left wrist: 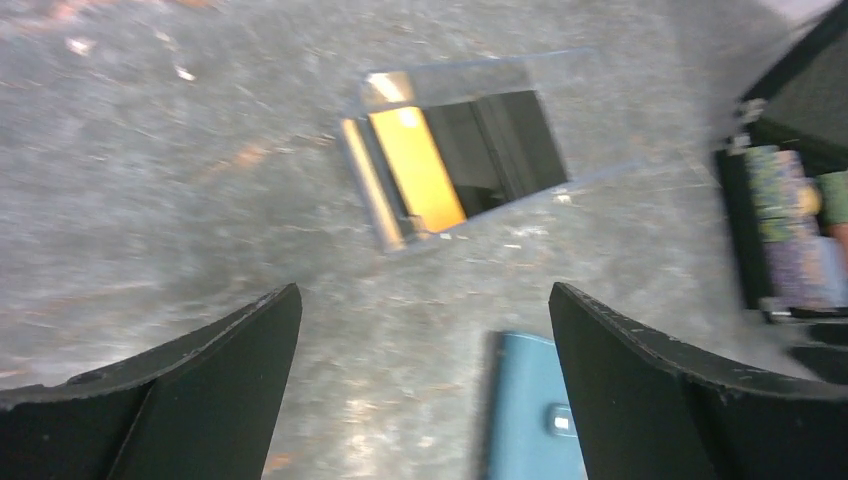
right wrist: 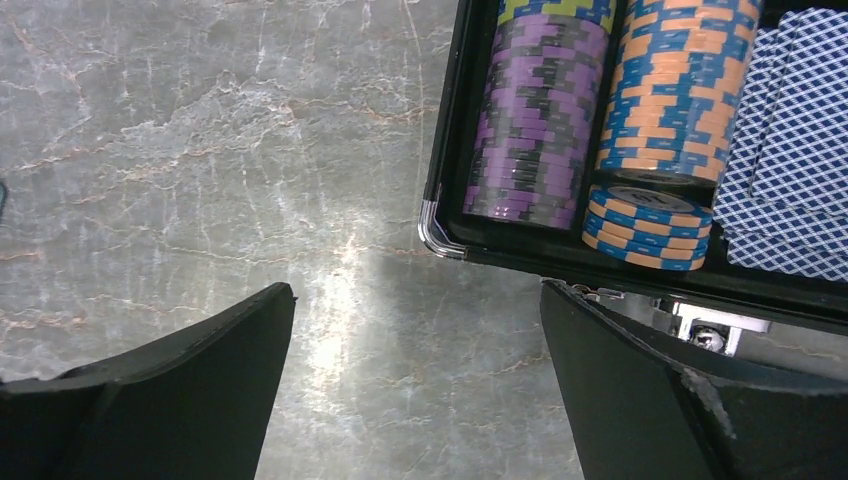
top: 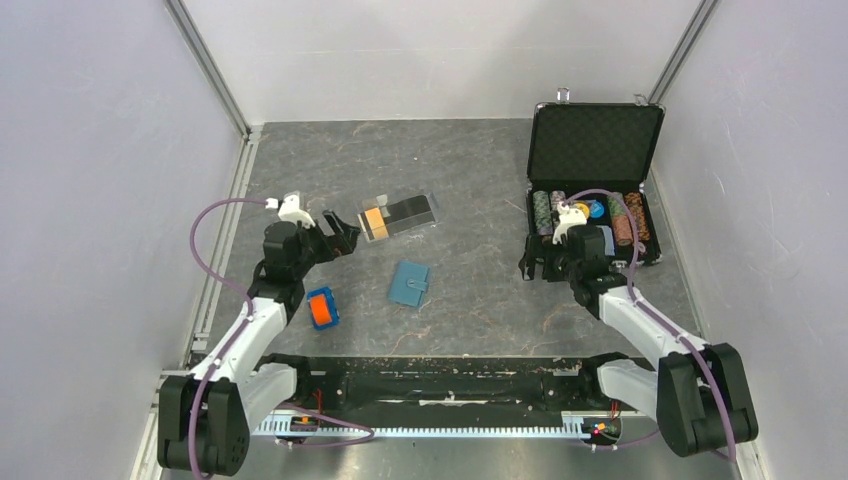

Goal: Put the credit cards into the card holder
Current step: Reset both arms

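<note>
The credit cards [top: 392, 216] [left wrist: 455, 165], orange and black, lie in a clear plastic tray [top: 428, 212] [left wrist: 590, 110] at mid table. Closed, the teal card holder [top: 409, 284] [left wrist: 530, 410] rests flat nearer the arms, its snap tab visible. My left gripper [top: 345, 235] [left wrist: 425, 300] hovers open and empty just left of the tray, with the card holder near its right finger in the left wrist view. My right gripper [top: 535, 262] [right wrist: 415, 295] is open and empty above bare table, beside the front left corner of the chip case [top: 590, 165] [right wrist: 450, 235].
An orange-and-blue block [top: 321, 308] lies by the left arm. The black chip case stands open at the right, holding chip stacks [right wrist: 540, 120] and blue patterned card decks [right wrist: 790, 150]. White walls enclose the table on three sides.
</note>
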### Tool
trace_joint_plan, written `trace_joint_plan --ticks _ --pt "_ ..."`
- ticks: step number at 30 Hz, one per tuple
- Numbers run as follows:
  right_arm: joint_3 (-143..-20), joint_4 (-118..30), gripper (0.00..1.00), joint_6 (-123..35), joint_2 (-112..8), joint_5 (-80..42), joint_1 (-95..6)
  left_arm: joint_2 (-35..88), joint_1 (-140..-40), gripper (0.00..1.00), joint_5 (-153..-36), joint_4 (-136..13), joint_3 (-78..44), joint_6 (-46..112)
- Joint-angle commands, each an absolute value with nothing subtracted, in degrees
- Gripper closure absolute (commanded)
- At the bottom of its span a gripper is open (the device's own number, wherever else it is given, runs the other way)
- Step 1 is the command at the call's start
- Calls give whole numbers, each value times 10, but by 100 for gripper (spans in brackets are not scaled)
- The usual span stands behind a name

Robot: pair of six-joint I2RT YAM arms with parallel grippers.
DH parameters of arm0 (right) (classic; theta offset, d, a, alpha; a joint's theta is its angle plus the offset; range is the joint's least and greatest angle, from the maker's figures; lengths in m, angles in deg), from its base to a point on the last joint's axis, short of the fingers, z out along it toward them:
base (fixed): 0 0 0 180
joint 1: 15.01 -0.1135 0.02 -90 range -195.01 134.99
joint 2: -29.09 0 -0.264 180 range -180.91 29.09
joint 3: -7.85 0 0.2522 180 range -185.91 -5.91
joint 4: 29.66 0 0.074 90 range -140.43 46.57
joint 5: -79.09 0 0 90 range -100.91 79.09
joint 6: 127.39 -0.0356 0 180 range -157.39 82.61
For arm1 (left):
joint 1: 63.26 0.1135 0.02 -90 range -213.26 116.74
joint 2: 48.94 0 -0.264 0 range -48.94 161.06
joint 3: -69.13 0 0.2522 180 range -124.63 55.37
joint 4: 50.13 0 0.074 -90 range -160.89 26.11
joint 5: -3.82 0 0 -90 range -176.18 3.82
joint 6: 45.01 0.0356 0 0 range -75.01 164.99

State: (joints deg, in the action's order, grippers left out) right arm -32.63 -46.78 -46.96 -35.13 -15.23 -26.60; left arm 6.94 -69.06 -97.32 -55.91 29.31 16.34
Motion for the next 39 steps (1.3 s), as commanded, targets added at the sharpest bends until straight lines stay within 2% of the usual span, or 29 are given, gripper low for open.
trace_joint_plan --ticks 1,8,10,14,16,18,20,21,23,25,27,31,39 --pt "-274 -355 2 -404 -334 -8 -231 68 -689 0 -882 -473 332 364" --pt "-154 -119 2 -381 -325 70 -210 151 -686 0 -841 -361 361 446" --pt "-108 -19 2 -343 -328 62 -211 174 -686 0 -833 -285 392 449" --pt "1 234 2 -326 -348 90 -208 214 -681 0 -826 -237 385 489" --pt "12 291 2 -311 -375 84 -204 240 -669 0 -843 -177 390 493" --pt "3 314 2 -294 -410 76 -199 262 -652 0 -885 -215 357 482" --pt "15 401 2 -306 -476 73 -191 278 -638 0 -947 -205 350 476" --pt "18 451 2 -299 -507 56 -190 297 -635 0 -971 -130 374 475" --pt "-16 342 2 -286 -490 21 -190 355 -635 0 -957 -10 409 465" --pt "-8 388 2 -280 -501 12 -190 345 -635 0 -957 -55 399 472" --pt "-13 363 2 -280 -494 11 -189 355 -635 0 -953 -17 408 465" --pt "-11 373 2 -279 -496 12 -189 355 -634 0 -914 -38 396 456" --pt "-9 377 2 -279 -497 11 -189 353 -637 0 -912 -44 396 456"
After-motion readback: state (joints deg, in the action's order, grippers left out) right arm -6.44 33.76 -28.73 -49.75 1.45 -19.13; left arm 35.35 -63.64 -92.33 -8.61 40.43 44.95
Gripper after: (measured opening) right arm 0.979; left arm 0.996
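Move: The card holder lies about 16 cm to the left gripper's right, 7 cm nearer the base and 13 cm below. The card tray is some 11 cm ahead and 13 cm right of that gripper, the orange-blue box about 13 cm back and 8 cm left. From the right gripper the card holder is roughly 35 cm left, 3 cm back and 5 cm lower; the poker case's middle is about 13 cm ahead and 12 cm right. Sweep the open right gripper about 10 cm right, pushing the near side of the poker case along, then raise it and ease it forward while tipping its fingers up some 40 degrees to level. Bring the open left gripper down about 7 cm, left and then a little forward, away from the card holder, rolling its left side up. ##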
